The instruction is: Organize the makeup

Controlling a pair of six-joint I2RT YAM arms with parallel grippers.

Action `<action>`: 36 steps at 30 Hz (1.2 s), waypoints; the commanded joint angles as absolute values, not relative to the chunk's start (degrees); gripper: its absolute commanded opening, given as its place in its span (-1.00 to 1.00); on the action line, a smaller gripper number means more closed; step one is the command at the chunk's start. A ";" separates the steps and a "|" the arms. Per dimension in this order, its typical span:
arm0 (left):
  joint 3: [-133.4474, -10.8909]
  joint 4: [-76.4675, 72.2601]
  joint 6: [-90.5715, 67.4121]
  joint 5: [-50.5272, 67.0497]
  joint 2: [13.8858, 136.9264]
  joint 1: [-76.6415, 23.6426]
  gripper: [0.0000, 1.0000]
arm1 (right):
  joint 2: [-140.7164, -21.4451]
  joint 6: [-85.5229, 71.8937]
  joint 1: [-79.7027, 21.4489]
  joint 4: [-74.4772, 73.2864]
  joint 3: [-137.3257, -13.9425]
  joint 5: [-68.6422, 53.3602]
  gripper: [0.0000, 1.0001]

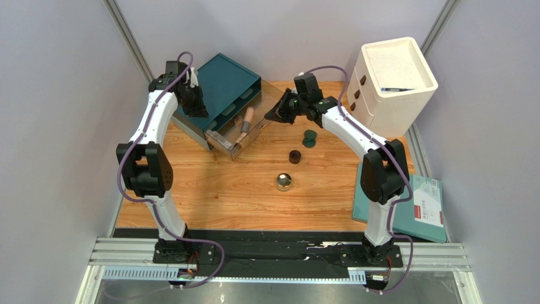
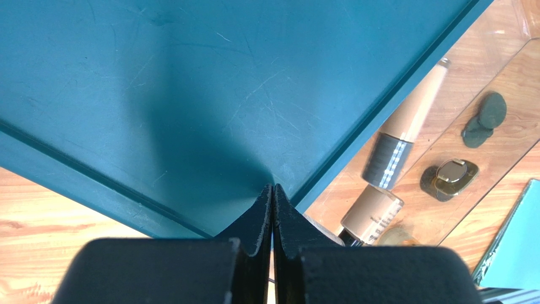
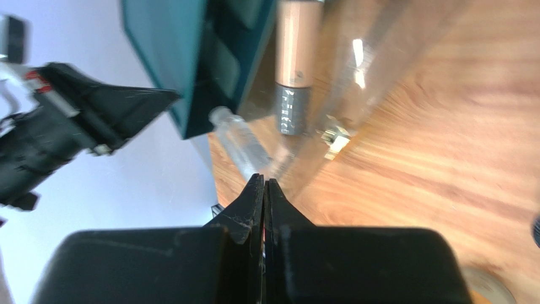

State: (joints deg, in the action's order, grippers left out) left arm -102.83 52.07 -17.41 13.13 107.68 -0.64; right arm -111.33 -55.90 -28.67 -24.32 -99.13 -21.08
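The clear drawer (image 1: 253, 123) of the teal drawer box (image 1: 225, 82) is pulled out. In it lie a beige tube with grey cap (image 2: 405, 130), a beige black-capped bottle (image 2: 371, 215) and a clear bottle (image 3: 244, 142). The tube also shows in the right wrist view (image 3: 293, 69). A dark green piece (image 1: 309, 137), a dark brown round jar (image 1: 295, 156) and a gold round compact (image 1: 284, 182) stand on the table to the drawer's right. My left gripper (image 1: 196, 107) is shut and empty on the teal box's top (image 2: 190, 95). My right gripper (image 1: 274, 116) is shut and empty at the drawer's right edge.
A white drawer cabinet (image 1: 390, 85) stands at the back right with a thin dark item on top. A flat teal box (image 1: 405, 209) lies at the table's right edge. Grey walls close in on both sides.
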 commanded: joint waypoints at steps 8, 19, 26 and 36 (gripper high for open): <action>-101.87 57.39 -15.73 10.90 110.92 -0.35 -1.00 | -117.31 -59.85 -28.04 -25.75 -96.05 -25.22 -1.00; -101.78 57.83 -15.64 10.63 110.83 0.88 -1.00 | -129.54 -61.17 -28.12 -26.28 -112.75 -28.47 -1.00; -101.69 58.27 -15.56 10.72 110.74 0.97 -1.00 | -137.98 -66.17 -29.44 -23.65 -125.32 -31.28 -1.00; -101.69 58.97 -15.21 10.11 111.09 0.97 -1.00 | -148.00 -74.17 -33.05 -12.93 -134.65 -33.13 -1.00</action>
State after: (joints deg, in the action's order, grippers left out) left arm -102.94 52.18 -17.41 13.93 107.81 0.16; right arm -145.88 -67.90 -30.87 -24.47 -130.74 -30.15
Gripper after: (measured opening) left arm 0.000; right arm 0.003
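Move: The knob in the middle of the open upper drawer's front is about 11 cm below my right hand, some 2 cm ahead and 2 cm left. A makeup tube lies inside the drawer, roughly 5 cm ahead, 6 cm left and 12 cm down. On the table, 20 cm down, the green discs are about 14 cm right and level with me, the dark jar 10 cm right and 7 cm back. From my left hand that knob is some 18 cm right, level, 8 cm lower. With fingers kept shut, I drop my right hand about 11 cm outside the drawer front, drawing back slightly and tipping the fingers down some 15 degrees. Then I swing left and forward, about 10 cm in all, pressing my fingertips on the front by the knob to push the drawer into the teal box. My closed left hand stays on the box top near its edge, steadying it. ##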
